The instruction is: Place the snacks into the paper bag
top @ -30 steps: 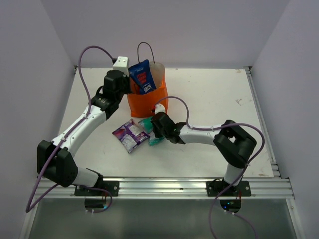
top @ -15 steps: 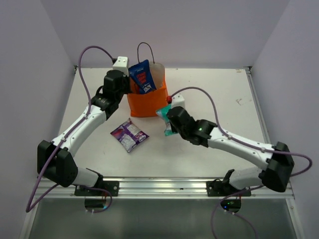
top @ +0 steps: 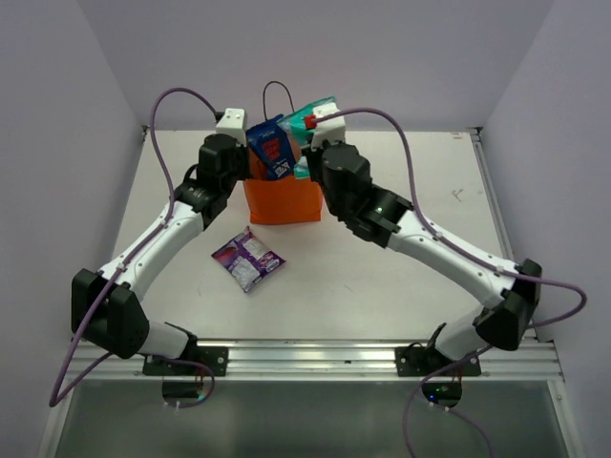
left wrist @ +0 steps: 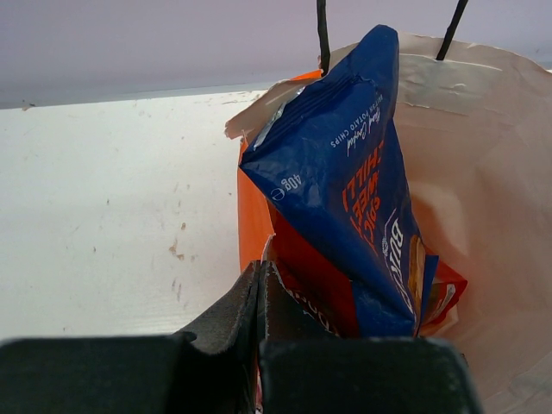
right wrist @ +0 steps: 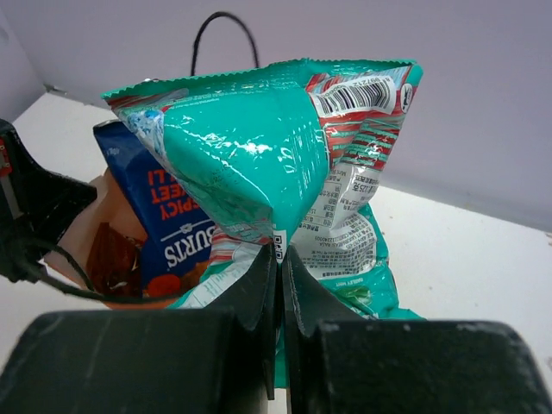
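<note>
The orange paper bag [top: 282,198] stands upright at the back centre. The dark blue bag [top: 271,148] sticks out of its mouth, and a red packet [left wrist: 315,289] lies under it inside. My left gripper [top: 246,164] is shut on the paper bag's left rim [left wrist: 252,203] and holds it. My right gripper [top: 309,143] is shut on the small teal pack [top: 312,111] and holds it above the bag's mouth; the teal pack [right wrist: 259,155] hangs right beside the dark blue bag [right wrist: 164,216]. The small purple pack [top: 248,258] lies flat on the table in front of the bag.
The white table [top: 401,191] is ringed by pale walls, with a metal rail [top: 315,358] along its near edge. A thin dark loop handle [top: 279,91] rises behind the bag's mouth. My two arms converge on the bag from both sides.
My right arm has lifted the teal pack off the table beside the purple pack and carried it up over the bag's mouth. My left arm has not moved.
</note>
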You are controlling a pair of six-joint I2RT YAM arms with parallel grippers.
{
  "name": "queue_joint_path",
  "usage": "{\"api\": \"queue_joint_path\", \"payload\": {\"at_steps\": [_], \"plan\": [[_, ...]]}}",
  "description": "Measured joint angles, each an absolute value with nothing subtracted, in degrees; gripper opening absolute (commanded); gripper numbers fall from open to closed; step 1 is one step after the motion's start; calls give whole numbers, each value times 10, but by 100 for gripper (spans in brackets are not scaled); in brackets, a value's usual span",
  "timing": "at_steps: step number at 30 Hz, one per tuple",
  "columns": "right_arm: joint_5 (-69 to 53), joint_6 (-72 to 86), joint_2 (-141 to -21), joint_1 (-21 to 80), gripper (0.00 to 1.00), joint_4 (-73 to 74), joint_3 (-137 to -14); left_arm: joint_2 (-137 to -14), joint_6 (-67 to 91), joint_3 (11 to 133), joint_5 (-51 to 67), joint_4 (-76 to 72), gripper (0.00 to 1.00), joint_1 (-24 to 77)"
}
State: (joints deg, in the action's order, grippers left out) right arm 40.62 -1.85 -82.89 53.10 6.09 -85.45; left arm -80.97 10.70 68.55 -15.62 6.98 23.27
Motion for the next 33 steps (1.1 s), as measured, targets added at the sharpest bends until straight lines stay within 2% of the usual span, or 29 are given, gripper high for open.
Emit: {"api": "queue_joint_path", "payload": {"at_steps": [8,18,33], "plan": [[328,-65,-1016,516,0,17,-948,-810,107,686,-156,70,0,233],[282,-89,-1088,506,0,22,-1121,-810,107,686,-157,70,0,233],[259,-49,-1132,503,0,147,-1079,-808,108,682,-163,77,0,230]]}}
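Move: Ahead and to the left of the right hand, which already pinches the teal pack, the paper bag's mouth centres about 12 cm farther out, 7 cm left and 13 cm lower. The blue pack sticks up in it some 12 cm ahead, 10 cm left and 12 cm below that hand. From the left hand, shut on the bag's near left rim, the mouth's middle lies about 6 cm ahead, 9 cm right and level. Carrying the teal pack in an unbroken pinch, the right hand sweeps about 11 cm left and 8 cm forward over the mouth of the paper bag, dipping and rising again on the way, then sinks some 12 cm into the opening, turning a little counter-clockwise and tipping its fingers down. The left hand keeps its pinch on the rim. ##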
